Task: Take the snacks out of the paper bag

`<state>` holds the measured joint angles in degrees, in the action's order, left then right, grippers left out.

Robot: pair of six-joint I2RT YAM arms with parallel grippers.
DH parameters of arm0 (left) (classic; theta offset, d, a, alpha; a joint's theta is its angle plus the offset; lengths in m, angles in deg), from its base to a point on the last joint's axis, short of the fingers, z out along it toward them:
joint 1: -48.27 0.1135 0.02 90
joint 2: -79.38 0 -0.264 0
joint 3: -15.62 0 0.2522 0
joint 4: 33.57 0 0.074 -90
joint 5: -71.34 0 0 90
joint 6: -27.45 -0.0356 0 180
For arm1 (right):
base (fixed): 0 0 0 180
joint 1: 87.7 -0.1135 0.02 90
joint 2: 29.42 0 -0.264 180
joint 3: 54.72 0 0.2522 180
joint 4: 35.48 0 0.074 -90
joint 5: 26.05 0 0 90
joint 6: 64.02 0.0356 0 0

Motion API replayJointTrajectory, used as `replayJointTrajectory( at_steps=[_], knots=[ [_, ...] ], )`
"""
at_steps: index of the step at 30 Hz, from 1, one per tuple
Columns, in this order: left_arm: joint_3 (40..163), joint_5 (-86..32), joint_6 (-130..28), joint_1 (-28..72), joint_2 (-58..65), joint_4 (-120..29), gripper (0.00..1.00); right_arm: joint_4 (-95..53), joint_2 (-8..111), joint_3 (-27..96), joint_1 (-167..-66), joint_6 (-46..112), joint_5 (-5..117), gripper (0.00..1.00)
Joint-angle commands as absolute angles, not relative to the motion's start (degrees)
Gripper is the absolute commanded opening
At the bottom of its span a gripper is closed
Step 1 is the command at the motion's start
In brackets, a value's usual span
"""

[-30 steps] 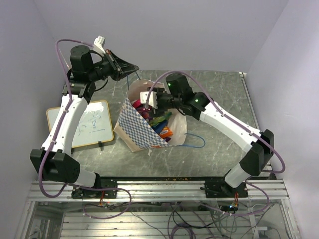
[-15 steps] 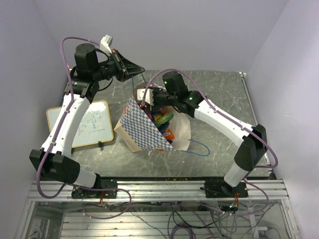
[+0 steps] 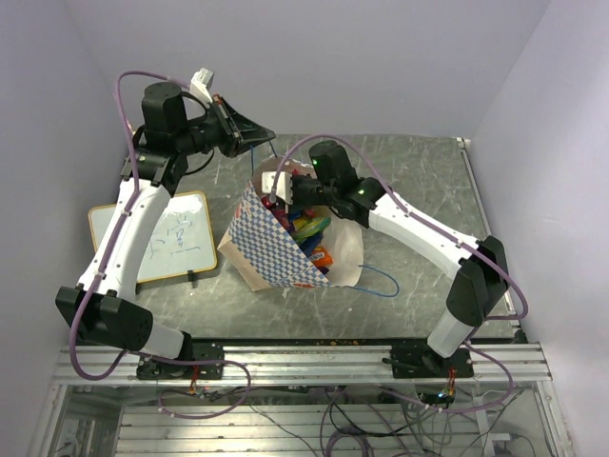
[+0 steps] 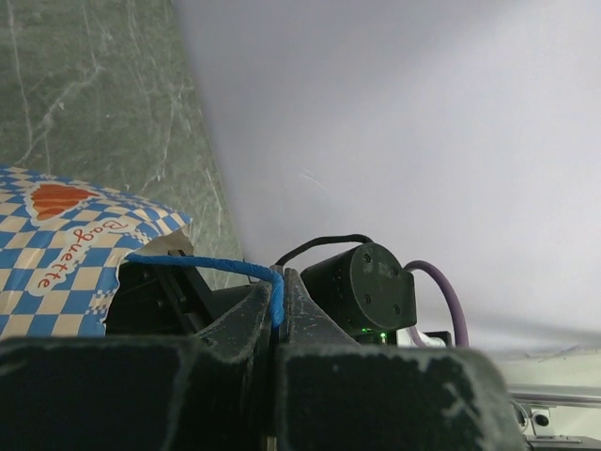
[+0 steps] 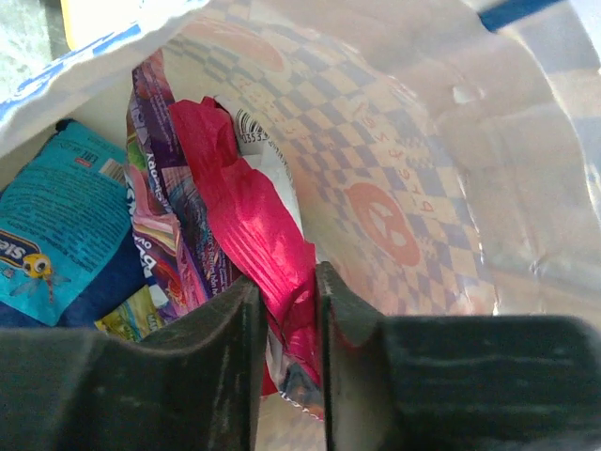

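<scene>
The paper bag (image 3: 271, 255) stands mid-table with its mouth open; its checkered side also shows in the left wrist view (image 4: 56, 235). My left gripper (image 3: 259, 134) is shut on the bag's blue cord handle (image 4: 197, 266) and holds it up above the bag's far rim. My right gripper (image 3: 288, 200) is inside the bag mouth. In the right wrist view its jaws (image 5: 286, 291) are closing on a crumpled red snack packet (image 5: 244, 207). A purple packet (image 5: 155, 188), a blue packet (image 5: 56, 235) and a green one (image 5: 141, 315) lie beside it. Colourful packets (image 3: 309, 228) show in the bag.
A white framed writing board (image 3: 166, 238) lies on the table left of the bag. The bag's second blue cord handle (image 3: 376, 276) trails on the table to its right. Lilac walls close in the back and both sides.
My left gripper moved the handle slightly to the right. My right gripper moved left and deeper into the bag mouth, onto the red packet.
</scene>
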<state>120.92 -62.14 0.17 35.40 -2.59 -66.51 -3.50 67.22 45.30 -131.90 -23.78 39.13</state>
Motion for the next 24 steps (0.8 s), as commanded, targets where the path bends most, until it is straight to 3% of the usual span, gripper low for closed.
replayJointTrajectory(
  at_steps=[1, 4, 24],
  knots=[
    [125.5, -61.8, 0.4, 35.3, -1.9, -64.1, 0.07, -6.9, 68.0, 45.6, -131.6, -19.9, 38.3, 0.18],
    [125.8, -61.4, -0.3, 35.3, -1.8, -65.6, 0.07, -7.3, 68.4, 47.5, -131.6, -17.4, 37.4, 0.0],
    [126.1, -60.6, -5.4, 36.0, -2.3, -69.3, 0.07, -9.7, 54.7, 51.5, -131.6, -6.1, 43.3, 0.0]
  ],
)
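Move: Inside the bag mouth, the pink snack packet's top edge already runs between the right hand's open fingers. Its middle is about 4 cm left, 1 cm back and 4 cm below that hand. The green packet is some 5 cm right, 3 cm back and 4 cm lower. The orange one is roughly 8 cm right, 7 cm back and 6 cm lower. For the left hand, the pink packet lies about 20 cm below and 3 cm back, with no sideways offset. Closing its part-open fingers, the right hand pinches the top edge of the pink packet, then draws it up out of the bag by about 8 cm, slowly at first and quickly at the end. Meanwhile the left-pointing fingertips tip up some 15 degrees. The left hand stays put, still gripping the blue handle. ##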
